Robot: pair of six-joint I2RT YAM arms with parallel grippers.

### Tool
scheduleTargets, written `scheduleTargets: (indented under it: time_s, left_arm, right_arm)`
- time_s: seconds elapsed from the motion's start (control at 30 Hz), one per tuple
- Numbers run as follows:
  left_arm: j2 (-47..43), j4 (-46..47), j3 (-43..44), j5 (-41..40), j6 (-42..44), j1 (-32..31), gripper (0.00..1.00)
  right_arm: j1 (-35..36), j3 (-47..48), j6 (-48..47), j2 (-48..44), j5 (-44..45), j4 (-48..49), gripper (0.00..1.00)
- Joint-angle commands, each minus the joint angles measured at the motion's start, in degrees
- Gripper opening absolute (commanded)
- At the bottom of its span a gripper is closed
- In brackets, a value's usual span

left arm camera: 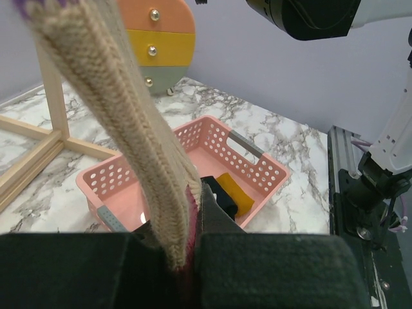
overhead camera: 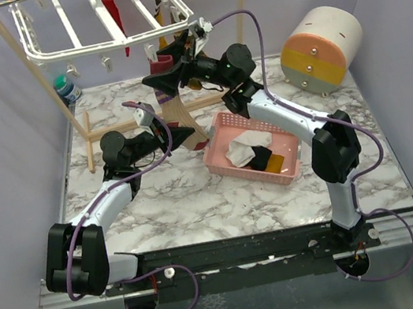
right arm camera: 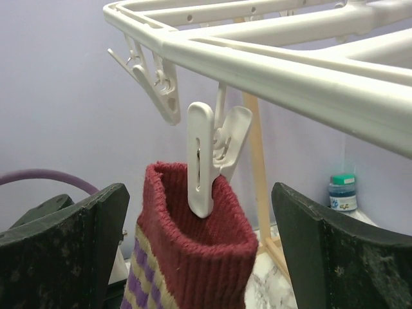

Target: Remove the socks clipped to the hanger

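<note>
The white hanger (overhead camera: pixel 80 29) hangs at the back left. A striped sock (overhead camera: pixel 176 108) with a maroon cuff hangs from a clip (right arm camera: pixel 209 158) at its near right corner. My right gripper (overhead camera: pixel 176 57) is open, and its fingers (right arm camera: pixel 71 244) stand either side of the sock's cuff (right arm camera: pixel 193 257) just below the clip without touching it. My left gripper (left arm camera: pixel 190 257) is shut on the sock's lower end, and the beige knit (left arm camera: pixel 122 122) runs taut up from the jaws. A red sock (overhead camera: pixel 113 11) and other socks are still clipped further back on the hanger.
A pink basket (overhead camera: pixel 214 139) to the right of the left gripper holds white, black and mustard socks (left arm camera: pixel 235 193). A round drawer unit (overhead camera: pixel 322 50) stands at the back right. A wooden pole frame (overhead camera: pixel 33 81) carries the hanger, and a small bottle (overhead camera: pixel 67 89) stands beside it.
</note>
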Motion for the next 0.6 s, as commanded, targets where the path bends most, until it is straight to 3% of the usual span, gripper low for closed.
scheduleTargets:
  time_s: [0.0, 0.17, 0.33, 0.57]
  left_arm:
    - [0.3, -0.2, 0.7, 2.3, -0.5, 0.0, 0.0]
    - [0.3, -0.2, 0.7, 2.4, -0.6, 0.0, 0.0]
    - [0.3, -0.2, 0.6, 2.7, -0.7, 0.0, 0.0]
    - [0.4, -0.3, 0.7, 2.8, -0.9, 0.0, 0.0]
  right_arm:
    - [0.3, 3.0, 0.6, 1.0, -1.2, 3.0, 0.99]
    - [0.4, 4.5, 1.1, 1.4, -1.3, 3.5, 0.96]
    - [0.3, 3.6, 1.9, 0.4, -0.3, 5.4, 0.85]
    - [0.3, 0.6, 2.8, -1.2, 2.1, 10.0, 0.77]
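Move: The white clip holding the striped sock's maroon cuff is about 5 cm above the right hand, some 1 cm ahead and 1 cm left. From that hand, the next empty clip is roughly 11 cm left, 1 cm back and 6 cm up; the green-brown sock hangs about 8 cm ahead and 8 cm right, a little lower. From the left hand, the clip is around 13 cm ahead, 5 cm left and 21 cm up. Still pinching the striped sock's lower end, the left hand holds its place while the right hand rises about 3 cm towards the clip, its fingers on either side of the hanging cuff. The right fingertips tilt up some 5 degrees, and the wide-open fingers start closing by about a fifth; no squeeze on the clip can be seen yet. ##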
